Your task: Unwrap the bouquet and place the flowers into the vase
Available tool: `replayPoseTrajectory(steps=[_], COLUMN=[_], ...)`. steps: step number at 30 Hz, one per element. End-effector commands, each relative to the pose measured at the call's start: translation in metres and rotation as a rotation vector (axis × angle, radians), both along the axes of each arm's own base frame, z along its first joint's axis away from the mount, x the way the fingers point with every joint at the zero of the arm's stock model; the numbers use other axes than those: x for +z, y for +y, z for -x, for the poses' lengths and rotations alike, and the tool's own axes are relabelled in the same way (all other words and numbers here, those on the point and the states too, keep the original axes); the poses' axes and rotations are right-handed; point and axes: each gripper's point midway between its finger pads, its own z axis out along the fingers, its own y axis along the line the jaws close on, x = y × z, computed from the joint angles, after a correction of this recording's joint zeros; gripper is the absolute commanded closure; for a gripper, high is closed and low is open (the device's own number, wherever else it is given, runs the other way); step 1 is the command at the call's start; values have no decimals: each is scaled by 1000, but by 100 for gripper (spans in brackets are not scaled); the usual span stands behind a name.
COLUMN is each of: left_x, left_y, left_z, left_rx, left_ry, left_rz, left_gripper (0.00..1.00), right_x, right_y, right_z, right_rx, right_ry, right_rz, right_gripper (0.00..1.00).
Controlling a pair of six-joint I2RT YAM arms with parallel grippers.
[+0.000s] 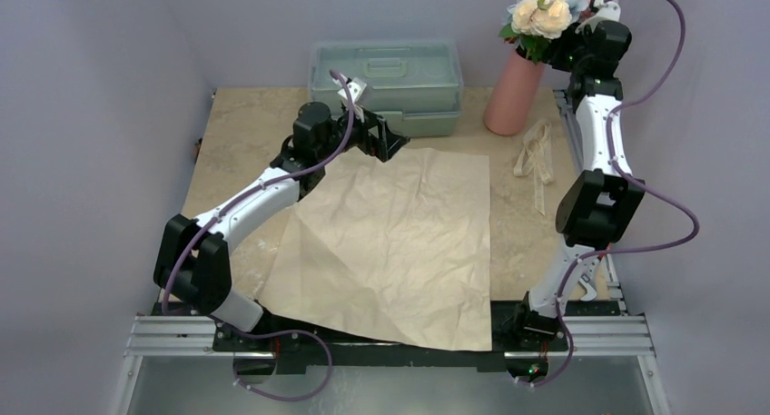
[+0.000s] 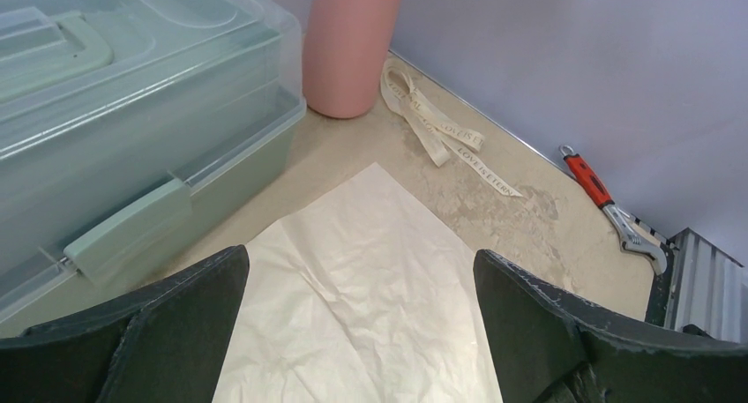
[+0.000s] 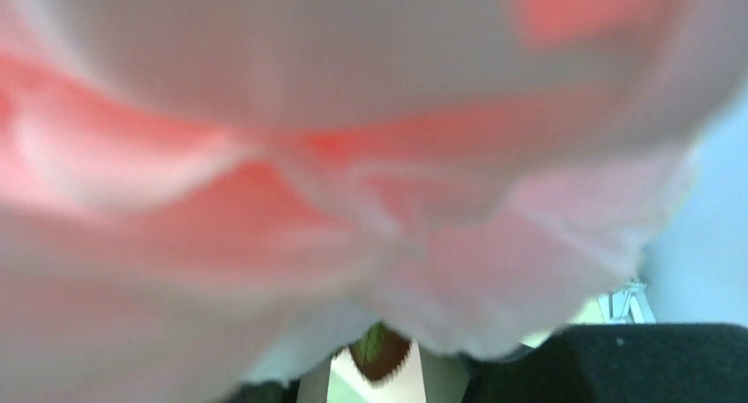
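Observation:
The flowers [image 1: 545, 15], cream, pale blue and pink, stand in the salmon-pink vase [image 1: 513, 93] at the back right. My right gripper [image 1: 588, 26] is raised right beside the blooms. In the right wrist view blurred pink petals [image 3: 353, 156] fill almost everything, with only one dark finger [image 3: 635, 359] showing, so its jaws cannot be read. The bouquet's tan wrapping paper [image 1: 399, 242] lies spread flat on the table. My left gripper [image 2: 362, 262] hangs wide open over the paper's far corner [image 2: 362, 279], holding nothing. The vase base [image 2: 348, 41] shows ahead of it.
A grey-green lidded plastic box [image 1: 386, 83] stands at the back, just behind the left gripper [image 1: 380, 135]. The beige ribbon [image 1: 536, 152] lies loose on the table beside the vase. A red-handled wrench [image 2: 609, 205] rests near the right wall.

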Motion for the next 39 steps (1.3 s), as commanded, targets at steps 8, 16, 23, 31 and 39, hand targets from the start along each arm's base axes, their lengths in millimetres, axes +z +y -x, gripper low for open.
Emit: replayPoseTrajectory(steps=[8, 16, 23, 31, 39], left_x=[-2, -18, -31, -41, -69], left_y=[24, 55, 90, 169, 260], left_z=[-2, -10, -9, -5, -7], left_rx=[40, 68, 66, 136, 299], left_ry=[50, 158, 250, 371, 515], left_rz=[10, -28, -174, -270, -401], left_gripper=[0, 0, 0, 0, 0], right_x=[59, 49, 33, 9, -21], right_y=[22, 26, 44, 69, 131], right_z=[61, 101, 145, 185, 212], right_rx=[40, 42, 77, 169, 350], right_ry=[-89, -43, -2, 46, 103], right_rz=[2, -24, -68, -53, 109], right_gripper=[45, 35, 13, 2, 2])
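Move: The pink vase my right hand has been filling stands about 10 cm ahead of it and 5 cm to its left, its middle some 21 cm lower. The flower heads crowd 5 cm ahead and 5 cm above, 2 cm to the left; the ribbon lies 6 cm back, 2 cm right, 34 cm down. From my left hand the vase is about 31 cm ahead and 34 cm right, its middle 16 cm lower. I draw my right hand back out of the bouquet, about 20 cm away from the vase, rising a little before sinking again, while its half-open fingers spread wide; near the end it swings left and turns slightly counter-clockwise. My empty left hand, still wide open, sweeps left some 23 cm away from the vase, sinking about 6 cm and tipping its fingers down. ##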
